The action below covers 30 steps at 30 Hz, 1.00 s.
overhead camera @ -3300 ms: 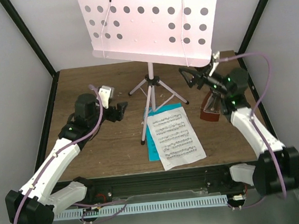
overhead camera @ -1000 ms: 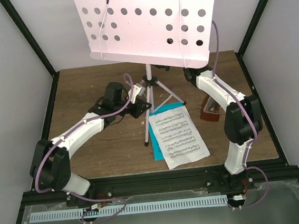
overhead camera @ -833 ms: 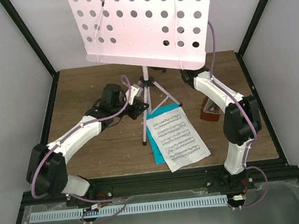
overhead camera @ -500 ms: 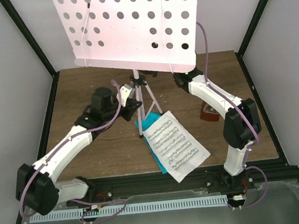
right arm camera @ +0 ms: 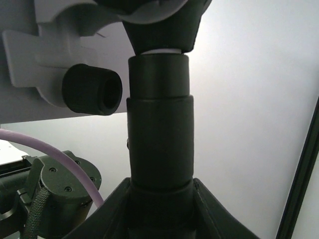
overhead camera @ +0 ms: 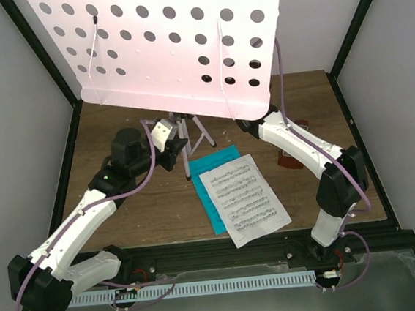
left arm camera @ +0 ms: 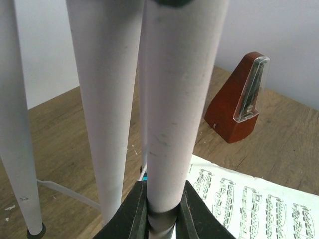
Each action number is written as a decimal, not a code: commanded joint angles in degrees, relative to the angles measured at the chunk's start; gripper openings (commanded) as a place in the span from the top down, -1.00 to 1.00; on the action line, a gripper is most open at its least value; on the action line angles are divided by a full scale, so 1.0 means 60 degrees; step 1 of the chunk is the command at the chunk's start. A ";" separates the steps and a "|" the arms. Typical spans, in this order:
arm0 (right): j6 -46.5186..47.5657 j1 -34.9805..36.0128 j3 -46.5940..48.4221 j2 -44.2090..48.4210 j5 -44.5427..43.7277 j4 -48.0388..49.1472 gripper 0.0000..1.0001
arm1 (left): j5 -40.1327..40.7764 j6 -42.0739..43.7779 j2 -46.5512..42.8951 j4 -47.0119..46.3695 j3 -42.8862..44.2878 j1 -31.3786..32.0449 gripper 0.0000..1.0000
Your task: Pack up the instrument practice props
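The pale pink music stand (overhead camera: 175,48) leans toward the left, its hole-dotted desk filling the top of the overhead view and its tripod legs (overhead camera: 191,139) folded close together. My left gripper (overhead camera: 177,149) is shut on the stand's lower pole (left arm camera: 174,99). My right gripper (right arm camera: 160,199) is shut on the black collar of the stand (right arm camera: 159,144) just under the desk, hidden by the desk in the overhead view. The white music sheet (overhead camera: 243,200) lies over the cyan sheet (overhead camera: 212,184) on the table. The brown metronome (left arm camera: 239,99) stands right of the sheets, partly behind my right arm (overhead camera: 295,151).
Black frame posts (overhead camera: 35,47) rise at the back corners against white walls. The wooden table (overhead camera: 146,205) ends at a black rail (overhead camera: 217,254) in front. Purple cables run along both arms.
The stand has swung and tilted to the left, its desk now larger in view. The tripod legs have closed together. The sheets shifted slightly on the table. Both arms followed the stand.
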State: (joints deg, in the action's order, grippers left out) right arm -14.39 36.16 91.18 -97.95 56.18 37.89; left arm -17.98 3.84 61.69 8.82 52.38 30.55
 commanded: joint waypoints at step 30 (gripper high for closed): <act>-0.1721 0.1264 -0.4357 0.1185 -0.3977 0.3794 0.99 | 0.0701 -0.2531 -0.3939 -0.0342 -0.2484 -0.0152 1.00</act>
State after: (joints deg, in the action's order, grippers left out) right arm -27.09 43.11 66.19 -92.62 32.10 54.37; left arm -15.62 -3.05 38.79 19.09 36.73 30.70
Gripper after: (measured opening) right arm 0.259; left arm 0.112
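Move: Both hands already hold the music stand, the left on its lower tube, the right on the dark collar beneath the desk. Bare table for its feet lies about 8 cm back and 7 cm left of the left hand, 28 cm below; from the right hand, 8 back, 17 left, 48 down. The white sheet music lies 10 back and 20 right of the left hand, the metronome 7 ahead and 40 right. Keeping its pinch on the stand's tube, the left hand draws back about 7 cm and some 5 cm to the left, away from the metronome, and sinks about 5 cm, mostly late on. The right hand keeps its grip on the collar and, after a small dip back and return, lowers about 7 cm, rolling some 20 degrees so the top tips forward and turning slightly clockwise. ##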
